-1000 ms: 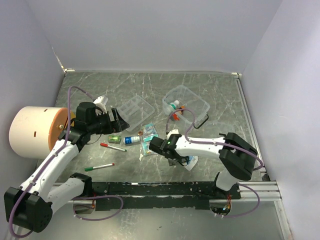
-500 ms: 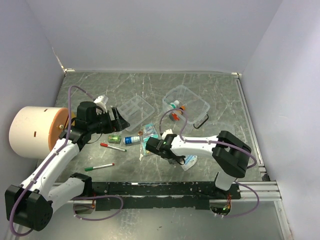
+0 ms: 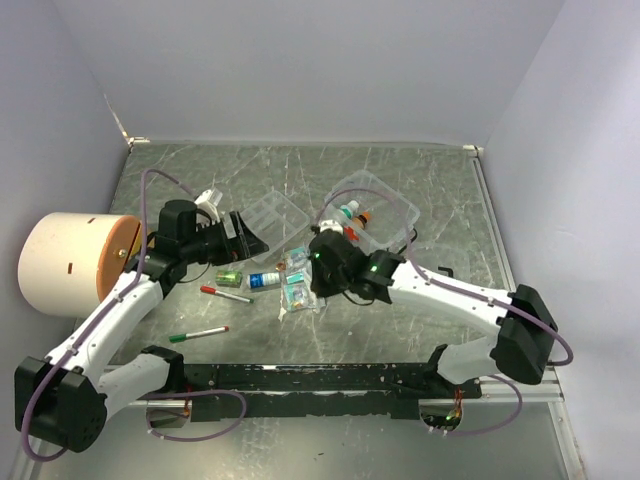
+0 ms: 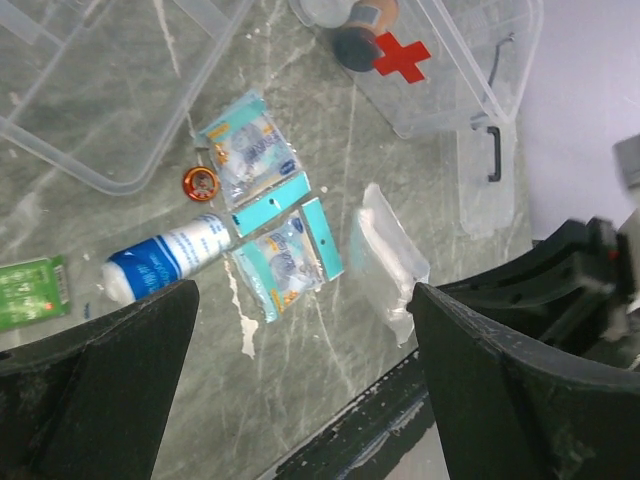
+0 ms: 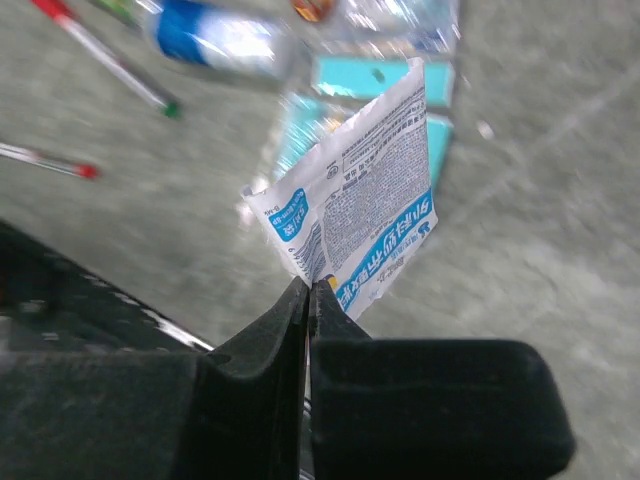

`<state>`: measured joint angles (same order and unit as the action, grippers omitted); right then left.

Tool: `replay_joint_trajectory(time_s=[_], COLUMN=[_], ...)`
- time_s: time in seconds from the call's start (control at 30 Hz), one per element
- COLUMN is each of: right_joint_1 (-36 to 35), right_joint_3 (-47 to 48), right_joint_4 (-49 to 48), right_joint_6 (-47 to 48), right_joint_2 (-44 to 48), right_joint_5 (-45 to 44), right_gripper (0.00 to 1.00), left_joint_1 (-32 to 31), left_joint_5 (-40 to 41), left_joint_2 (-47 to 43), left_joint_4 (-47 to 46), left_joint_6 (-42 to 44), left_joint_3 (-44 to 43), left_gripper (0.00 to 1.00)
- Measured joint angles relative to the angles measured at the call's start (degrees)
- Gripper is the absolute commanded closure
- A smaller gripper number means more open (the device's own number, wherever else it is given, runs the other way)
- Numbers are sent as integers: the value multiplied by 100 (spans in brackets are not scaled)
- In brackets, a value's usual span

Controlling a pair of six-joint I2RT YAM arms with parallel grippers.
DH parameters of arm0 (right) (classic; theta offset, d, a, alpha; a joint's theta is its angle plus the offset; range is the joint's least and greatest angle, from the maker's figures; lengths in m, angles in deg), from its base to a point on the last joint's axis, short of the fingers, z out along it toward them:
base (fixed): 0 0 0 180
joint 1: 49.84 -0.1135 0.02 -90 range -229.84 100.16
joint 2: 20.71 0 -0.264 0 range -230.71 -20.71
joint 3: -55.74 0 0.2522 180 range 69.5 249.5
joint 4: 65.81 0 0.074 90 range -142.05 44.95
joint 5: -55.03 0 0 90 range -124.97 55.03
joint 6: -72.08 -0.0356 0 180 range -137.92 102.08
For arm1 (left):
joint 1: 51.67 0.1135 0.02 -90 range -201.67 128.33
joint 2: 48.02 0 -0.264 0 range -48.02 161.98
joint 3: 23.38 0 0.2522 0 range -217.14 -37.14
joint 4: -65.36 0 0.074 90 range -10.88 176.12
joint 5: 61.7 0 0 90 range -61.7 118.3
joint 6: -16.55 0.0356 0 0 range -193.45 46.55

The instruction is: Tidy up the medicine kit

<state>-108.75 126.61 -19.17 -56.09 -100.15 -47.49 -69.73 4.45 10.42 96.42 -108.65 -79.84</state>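
Note:
The medicine kit box (image 3: 385, 203) is clear, stands open at the back right and holds small bottles; its red cross (image 4: 400, 57) shows in the left wrist view. Its clear divided tray (image 3: 270, 214) lies to the left. In front of them lie teal packets (image 3: 297, 280), a blue-white bottle (image 3: 263, 280) and a green packet (image 3: 228, 277). My right gripper (image 5: 310, 285) is shut on the corner of a white-and-blue packet (image 5: 370, 200), held above the teal packets. My left gripper (image 3: 243, 236) hovers open beside the tray, holding nothing.
A big white cylinder (image 3: 70, 262) with an orange face stands at the left. A red pen (image 3: 225, 294) and a green pen (image 3: 198, 334) lie near the front. A black rail runs along the front. Walls close in three sides.
My right gripper shut on the white-and-blue packet near the front rail, lifted it and carried it back and to the left. The left gripper opened a little wider and hardly moved.

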Motion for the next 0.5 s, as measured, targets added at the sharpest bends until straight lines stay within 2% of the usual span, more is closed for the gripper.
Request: replay_joint_trajectory(time_s=[0.27, 0.5], right_joint_1=[1191, 2146], right_joint_3=[-236, -378], right_joint_4=[-2100, -3143], right_joint_6=[-81, -776], right_joint_2=[424, 474], right_joint_5=[2247, 3423], right_gripper=[100, 100], left_joint_1=[-37, -70], left_joint_5=[-586, -896], left_joint_2=[-162, -302], left_joint_4=[-695, -1429], left_joint_6=[-621, -1213], left_joint_3=[85, 201], left_gripper=[1, 1])
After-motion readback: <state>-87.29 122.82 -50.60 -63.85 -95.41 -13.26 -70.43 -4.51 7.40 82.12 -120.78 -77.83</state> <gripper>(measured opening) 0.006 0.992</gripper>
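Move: The right hand holds the white-and-blue packet about 10 cm above the table. The open left gripper stands some 8 cm ahead of it, 15 cm to its left and 7 cm higher. Below the right hand lie the lower teal packet, 4 cm left and 1 cm ahead, and the blue-capped bottle, 13 cm left and 3 cm ahead. From the left hand, the white-and-blue packet is 5 cm back, 14 cm right and 10 cm down, and the compartment tray 8 cm ahead, 3 cm right and 16 cm down. Up and forward goes the right hand, about 11 cm up and 7 forward with a little left, carrying the packet in shut fingers towards the left gripper. On the way its wrist swings some 40 degrees, from steeply down to pointing mostly left. The left hand, fingers still wide open, rises about 6 cm and moves 3 cm right to meet it, rolling slightly. ##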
